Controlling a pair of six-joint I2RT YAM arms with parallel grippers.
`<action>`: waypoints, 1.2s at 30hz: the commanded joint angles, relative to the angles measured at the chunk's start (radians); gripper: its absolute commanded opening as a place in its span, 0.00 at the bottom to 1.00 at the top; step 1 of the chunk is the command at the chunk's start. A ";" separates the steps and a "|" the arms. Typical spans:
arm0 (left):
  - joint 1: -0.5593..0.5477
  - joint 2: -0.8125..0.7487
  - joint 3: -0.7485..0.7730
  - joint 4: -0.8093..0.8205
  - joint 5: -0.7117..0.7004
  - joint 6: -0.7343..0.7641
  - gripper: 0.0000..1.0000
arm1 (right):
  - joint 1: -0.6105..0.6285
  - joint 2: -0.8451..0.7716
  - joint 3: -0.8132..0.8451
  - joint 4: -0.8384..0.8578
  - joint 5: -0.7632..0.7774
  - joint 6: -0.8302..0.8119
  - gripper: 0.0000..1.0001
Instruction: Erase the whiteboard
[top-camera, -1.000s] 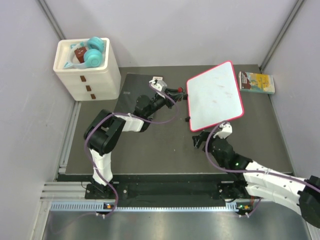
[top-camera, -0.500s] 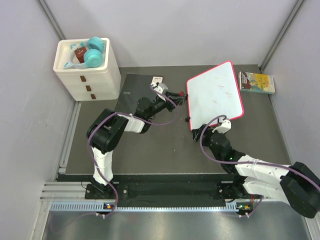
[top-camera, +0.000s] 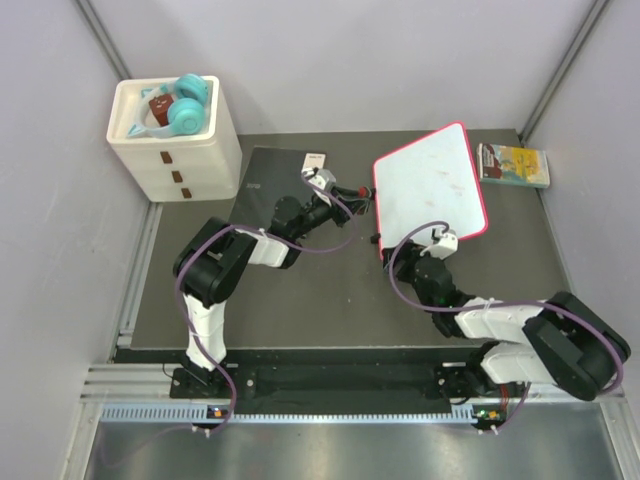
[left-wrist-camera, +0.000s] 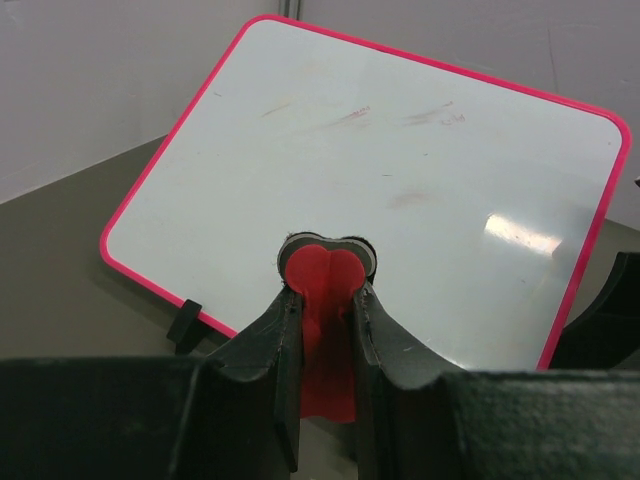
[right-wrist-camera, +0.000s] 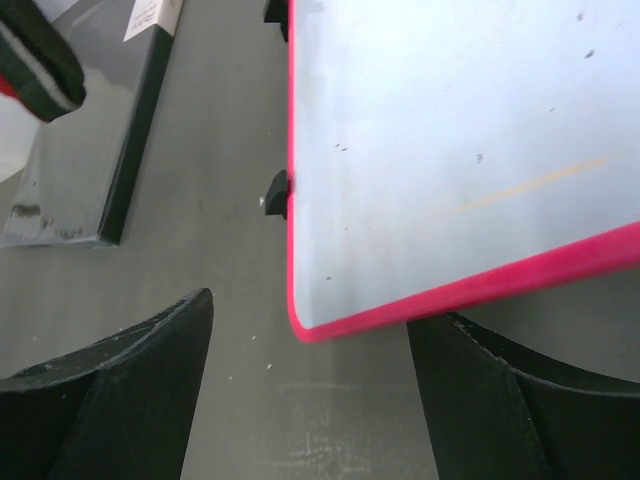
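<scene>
The whiteboard (top-camera: 430, 190) lies tilted on the dark mat, white with a pink-red frame. Only faint smudges show on the whiteboard (left-wrist-camera: 400, 170) in the left wrist view. My left gripper (top-camera: 352, 190) hovers just off its left edge and is shut on a red eraser (left-wrist-camera: 322, 275), which stands at the board's left edge. My right gripper (top-camera: 408, 256) is open at the board's near-left corner. In the right wrist view that corner of the whiteboard (right-wrist-camera: 450, 130) sits between and just ahead of the spread fingers of my right gripper (right-wrist-camera: 310, 312), which hold nothing.
A flat black notebook (top-camera: 262, 185) lies left of the board under the left arm. A yellow-green book (top-camera: 513, 165) lies at the back right. A white drawer unit (top-camera: 175, 140) with teal headphones (top-camera: 188, 103) stands at the back left. Walls enclose three sides.
My right gripper has moved forward to the board's near-left corner and its jaws have narrowed a little. The left gripper has barely shifted and still holds the eraser.
</scene>
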 joint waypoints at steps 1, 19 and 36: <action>-0.004 0.001 -0.010 0.101 0.021 -0.008 0.00 | -0.044 0.061 0.038 0.100 -0.005 0.016 0.75; -0.007 0.061 0.032 0.095 0.063 -0.044 0.00 | -0.106 0.202 0.154 -0.054 -0.002 -0.019 0.73; -0.008 0.033 0.180 -0.439 -0.003 0.045 0.00 | -0.060 -0.040 0.070 -0.195 0.002 -0.074 0.81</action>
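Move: The left gripper still holds the red eraser, pointing rightwards; the whiteboard's middle lies some 17 cm to its right, about 2 cm ahead and 10 cm below. The board's far black clip is about 4 cm right and 3 cm ahead, the dark folder some 19 cm left and 2 cm ahead. From the right gripper the board's middle lies about 15 cm ahead, 7 cm right and slightly below, the near clip about 4 cm ahead and 5 cm left. Bring the left gripper down about 5 cm towards the whiteboard's left edge, keeping its hold on the eraser, and late on ease it forward a little as its tips dip some 10 degrees. Keep the right fingers wide open at the board's near-left corner, one under the rim; go down, forward and right about 3 cm along the near edge, then back off slightly and rise about 2 cm. ##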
